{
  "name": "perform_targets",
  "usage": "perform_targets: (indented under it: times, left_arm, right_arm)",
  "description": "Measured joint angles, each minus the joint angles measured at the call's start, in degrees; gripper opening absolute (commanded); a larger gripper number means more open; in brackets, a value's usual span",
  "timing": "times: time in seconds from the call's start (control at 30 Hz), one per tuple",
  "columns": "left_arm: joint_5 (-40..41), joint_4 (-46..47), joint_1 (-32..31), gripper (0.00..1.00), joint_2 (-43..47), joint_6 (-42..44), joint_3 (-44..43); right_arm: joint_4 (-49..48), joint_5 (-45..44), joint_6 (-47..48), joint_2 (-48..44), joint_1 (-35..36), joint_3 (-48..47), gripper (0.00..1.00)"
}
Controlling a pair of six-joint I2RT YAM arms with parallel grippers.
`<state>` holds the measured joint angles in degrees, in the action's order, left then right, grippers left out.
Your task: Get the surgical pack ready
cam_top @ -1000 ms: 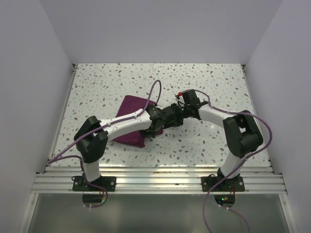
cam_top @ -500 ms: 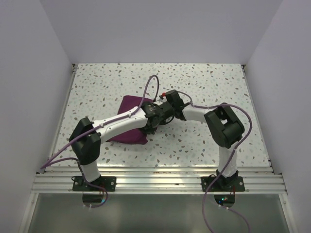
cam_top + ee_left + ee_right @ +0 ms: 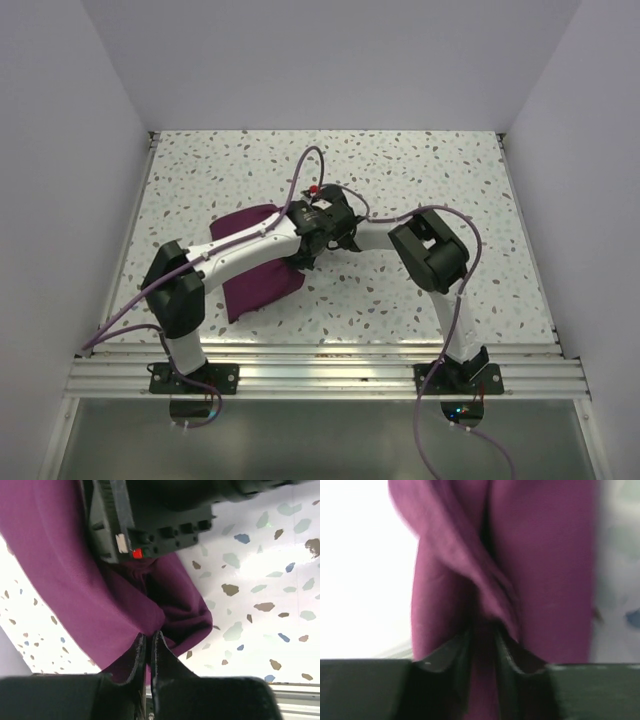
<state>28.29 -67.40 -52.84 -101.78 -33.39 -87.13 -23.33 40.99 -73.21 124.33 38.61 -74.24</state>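
The surgical pack [image 3: 250,285] is a dark purple wrapped bundle lying left of the table's middle, partly hidden under my left arm. At its right end my left gripper [image 3: 302,258] is shut on a fold of the purple cloth [image 3: 100,595], which shows pinched between the tips [image 3: 146,639]. My right gripper [image 3: 318,240] reaches in from the right and meets the same end; its black body [image 3: 155,525] fills the top of the left wrist view. A bunched fold of cloth [image 3: 490,590] sits between its narrowly parted fingers [image 3: 482,630]. The pack's contents are hidden.
The speckled tabletop [image 3: 430,180] lies around the bundle, white walls on three sides. A metal rail [image 3: 320,370] runs along the near edge. Purple cables [image 3: 300,170] loop over both arms above the bundle.
The right gripper has moved left. The bundle has slid left and turned, its near end now swung toward the front. The right arm has stretched further across.
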Motion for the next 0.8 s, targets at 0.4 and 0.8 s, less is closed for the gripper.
perform_targets:
  times: [0.4,0.8]
  left_arm:
    - [-2.1,5.1,-0.2,0.19,0.1,0.0,2.3]
    - [-4.6,7.6,1.9,0.59,6.3,0.2,2.5]
  right_arm:
    - [-1.8,-1.1,0.1,4.8,-1.0,-4.3,0.41]
    - [18.1,1.6,16.1,-2.0,-10.2,-2.9,0.53]
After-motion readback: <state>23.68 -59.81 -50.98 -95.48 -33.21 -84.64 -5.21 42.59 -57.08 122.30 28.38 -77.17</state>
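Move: My left hand is shut on the folded wrap of the surgical pack near its right corner; that corner lies about 3 cm to the right, 2 cm back and 5 cm below. The pack's middle is roughly 10 cm to the left, level front to back and 6 cm below. From my right hand, which reaches in leftward over the far side of the pack, that middle lies some 7 cm back, 2 cm left and 4 cm below. With my left hand I keep the pinched cloth, ease it about 2 cm right and 1 cm down beside the pack's right corner, then open wide, let go and lift some 3 cm. My right hand slides a little further left and forward, then draws back about 9 cm to the right, off the cloth, fingers spreading wider; it ends about 5 cm farther forward. ##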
